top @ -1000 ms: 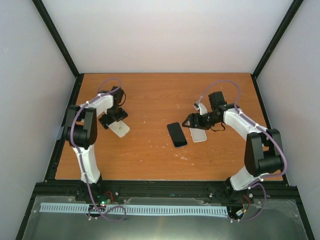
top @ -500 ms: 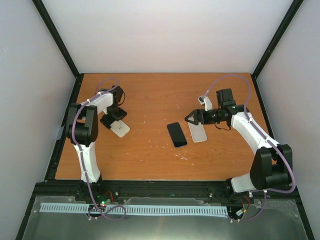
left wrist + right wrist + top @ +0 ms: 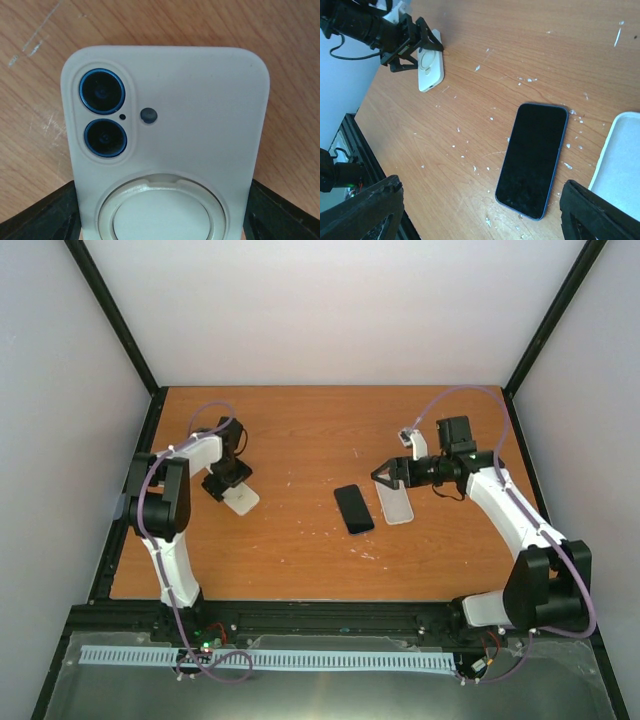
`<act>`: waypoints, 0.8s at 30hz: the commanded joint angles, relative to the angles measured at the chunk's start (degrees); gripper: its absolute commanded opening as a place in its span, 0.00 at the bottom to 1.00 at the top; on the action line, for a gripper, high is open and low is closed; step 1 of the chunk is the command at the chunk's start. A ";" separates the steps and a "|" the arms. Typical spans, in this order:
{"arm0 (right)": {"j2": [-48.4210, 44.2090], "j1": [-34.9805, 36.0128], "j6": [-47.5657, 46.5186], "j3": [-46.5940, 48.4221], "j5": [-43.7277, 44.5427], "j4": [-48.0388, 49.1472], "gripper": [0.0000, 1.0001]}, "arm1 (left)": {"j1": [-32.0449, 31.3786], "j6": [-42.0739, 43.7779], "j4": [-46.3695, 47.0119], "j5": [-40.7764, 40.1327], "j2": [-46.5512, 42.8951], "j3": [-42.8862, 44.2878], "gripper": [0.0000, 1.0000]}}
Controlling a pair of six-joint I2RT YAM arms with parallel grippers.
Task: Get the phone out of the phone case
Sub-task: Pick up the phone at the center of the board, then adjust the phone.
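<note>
A white phone case [image 3: 165, 125] with a phone inside lies back up at the table's left; two blue-ringed lenses [image 3: 102, 92] and a ring show. My left gripper [image 3: 162, 220] grips its lower end, with one black finger [image 3: 45, 215] against each long side. In the top view this cased phone [image 3: 243, 500] sits under the left gripper [image 3: 226, 478]. A bare black phone [image 3: 532, 160] lies screen up mid-table, beside an empty white case [image 3: 620, 160]. My right gripper [image 3: 482, 210] hovers open above them, holding nothing.
The orange wooden table [image 3: 300, 560] is flecked with white scuffs. Black frame posts [image 3: 110, 310] and white walls enclose it on three sides. The bare phone [image 3: 353, 508] and the empty case [image 3: 397, 502] lie side by side under the right gripper [image 3: 384, 476].
My right arm has risen off the empty case. The left gripper's fingers have narrowed around the cased phone.
</note>
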 commanded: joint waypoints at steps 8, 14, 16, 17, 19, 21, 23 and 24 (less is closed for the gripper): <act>-6.91 -4.43 -6.30 2.13 -7.66 0.70 0.84 | -9.71 20.40 13.34 -0.69 -17.46 -5.89 0.54; -6.27 -6.79 -10.97 1.84 -18.37 -0.34 0.81 | -11.42 30.21 53.14 33.56 -35.51 -20.28 0.44; -6.14 -6.81 -13.91 1.87 -23.93 -1.47 0.81 | -11.50 32.50 59.78 43.61 -35.35 -20.22 0.37; -6.22 -6.81 -14.88 1.74 -26.36 -1.53 0.80 | -11.50 33.70 61.93 48.43 -34.57 -19.68 0.36; -5.70 -6.81 -17.16 1.57 -32.00 -1.57 0.81 | -11.50 34.25 66.86 58.14 -32.89 -18.81 0.36; -4.47 -6.60 -18.98 1.83 -38.99 -2.52 0.81 | -11.55 31.83 73.19 67.75 -31.22 -17.78 0.38; -2.70 -5.86 -21.82 3.39 -43.37 -5.72 0.81 | -11.55 26.33 82.04 74.44 -30.17 -17.56 0.38; -1.62 -5.16 -24.96 5.01 -44.41 -9.05 0.81 | -11.58 22.72 87.47 76.91 -29.76 -17.70 0.39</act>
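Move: The left fingers are already shut on the cased phone on the table; the open right gripper, towards which it goes, is about 42 cm to the right, 5 cm back and 18 cm higher. The black phone lies 36 cm right and 5 cm back of the left hand, the empty case 47 cm right and 2 cm back. From the right gripper, the cased phone is 42 cm left, 5 cm ahead and 18 cm down. Left hand swings the pinched cased phone about 27 cm up and rightwards, tipping it upright, towards the rising right gripper. ##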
